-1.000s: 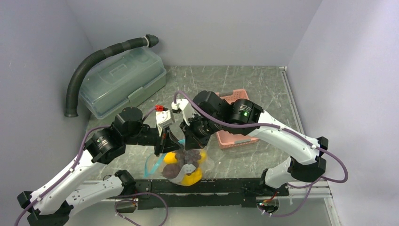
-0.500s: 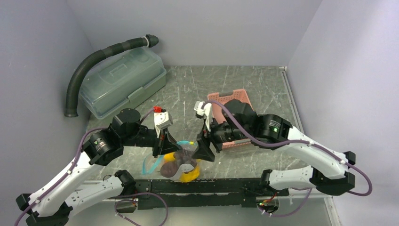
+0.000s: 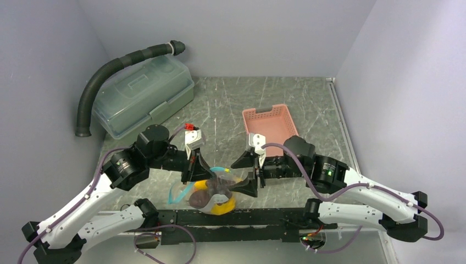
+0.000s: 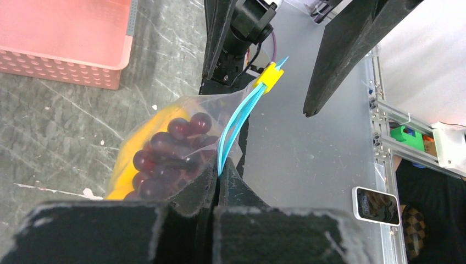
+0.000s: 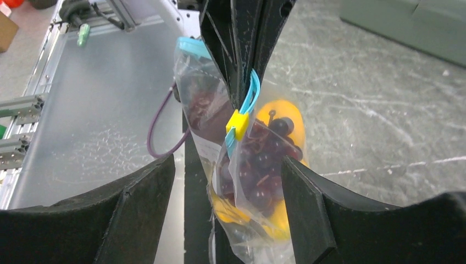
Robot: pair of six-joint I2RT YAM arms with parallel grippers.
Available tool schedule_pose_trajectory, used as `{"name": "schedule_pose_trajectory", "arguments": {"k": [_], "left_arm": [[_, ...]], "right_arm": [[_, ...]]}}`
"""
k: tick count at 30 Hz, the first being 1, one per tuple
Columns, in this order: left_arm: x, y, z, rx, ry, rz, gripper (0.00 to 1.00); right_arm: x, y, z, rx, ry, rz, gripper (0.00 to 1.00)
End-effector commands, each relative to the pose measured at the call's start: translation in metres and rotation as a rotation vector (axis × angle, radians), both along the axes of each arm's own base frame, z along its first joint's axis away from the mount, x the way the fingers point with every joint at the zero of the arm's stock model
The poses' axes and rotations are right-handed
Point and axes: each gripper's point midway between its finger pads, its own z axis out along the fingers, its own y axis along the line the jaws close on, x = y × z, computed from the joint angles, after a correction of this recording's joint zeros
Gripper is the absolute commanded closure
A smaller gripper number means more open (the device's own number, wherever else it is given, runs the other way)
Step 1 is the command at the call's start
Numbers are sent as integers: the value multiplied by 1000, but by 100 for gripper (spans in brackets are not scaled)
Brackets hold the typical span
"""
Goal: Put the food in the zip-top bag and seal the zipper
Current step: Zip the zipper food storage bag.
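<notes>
The clear zip-top bag (image 3: 211,192) hangs over the table's near edge, holding the food: a dark grape bunch (image 4: 170,148) and yellow pieces (image 5: 286,118). My left gripper (image 3: 193,175) is shut on the teal zipper (image 4: 236,118) at the bag's top edge, seen up close at the left gripper (image 4: 220,175). A yellow slider (image 5: 237,124) sits on the zipper just past those fingers. My right gripper (image 3: 247,173) stands open at the bag's right end. In its wrist view the right gripper (image 5: 228,162) has the bag (image 5: 242,181) hanging between its fingers, apart from both.
The pink perforated basket (image 3: 270,124) stands behind the right arm. A green-grey lidded box (image 3: 144,93) and a black ribbed hose (image 3: 110,69) lie at the back left. The black frame rail (image 3: 258,217) runs along the near edge under the bag.
My right gripper opened and drew back to the right from beside the left gripper to the bag's right end, uncovering the basket. The left gripper kept its grip on the zipper.
</notes>
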Motion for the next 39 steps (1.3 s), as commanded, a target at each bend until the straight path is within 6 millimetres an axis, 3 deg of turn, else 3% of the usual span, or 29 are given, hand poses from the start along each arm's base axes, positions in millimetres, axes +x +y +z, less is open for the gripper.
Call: {"name": "schedule_pose_trajectory", "arguments": {"k": [1,19,30,39], "left_arm": [[-6,-6,27,-104,-38,-51,100],[-12,-6,38,-137,-39,-75,100],[-13,-5,44,-153,-53,-75,100],[-15,-4,46,-155,-55,-77,100]], "right_arm": [[3,7,44,187,-113,14,29],[13,18,30,133,-91,-19,53],[12,19,25,124,-77,-11,57],[8,18,26,111,-76,8,100]]}}
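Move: Just off the open right fingers, which point left, the yellow slider on the blue zipper lies about 4 cm to the left and 2 cm ahead, nearly level. Below it hangs the bag: the grapes some 9 cm left, 3 cm back and 8 cm below the right hand, the mango about 8 cm left, 8 cm back and 12 cm down. From the left hand, the slider is roughly 5 cm right, 1 cm ahead and 2 cm above. Easing in towards the yellow slider, the right hand hops up nearly 2 cm, shifts about 2 cm left and 1 cm forward, then sinks back about 1 cm. Its fingers close from three-quarters open to almost shut around the slider's outer end and blue tail. Meanwhile the left hand keeps its pinch on the zipper strip and rises some 1.5 cm. ##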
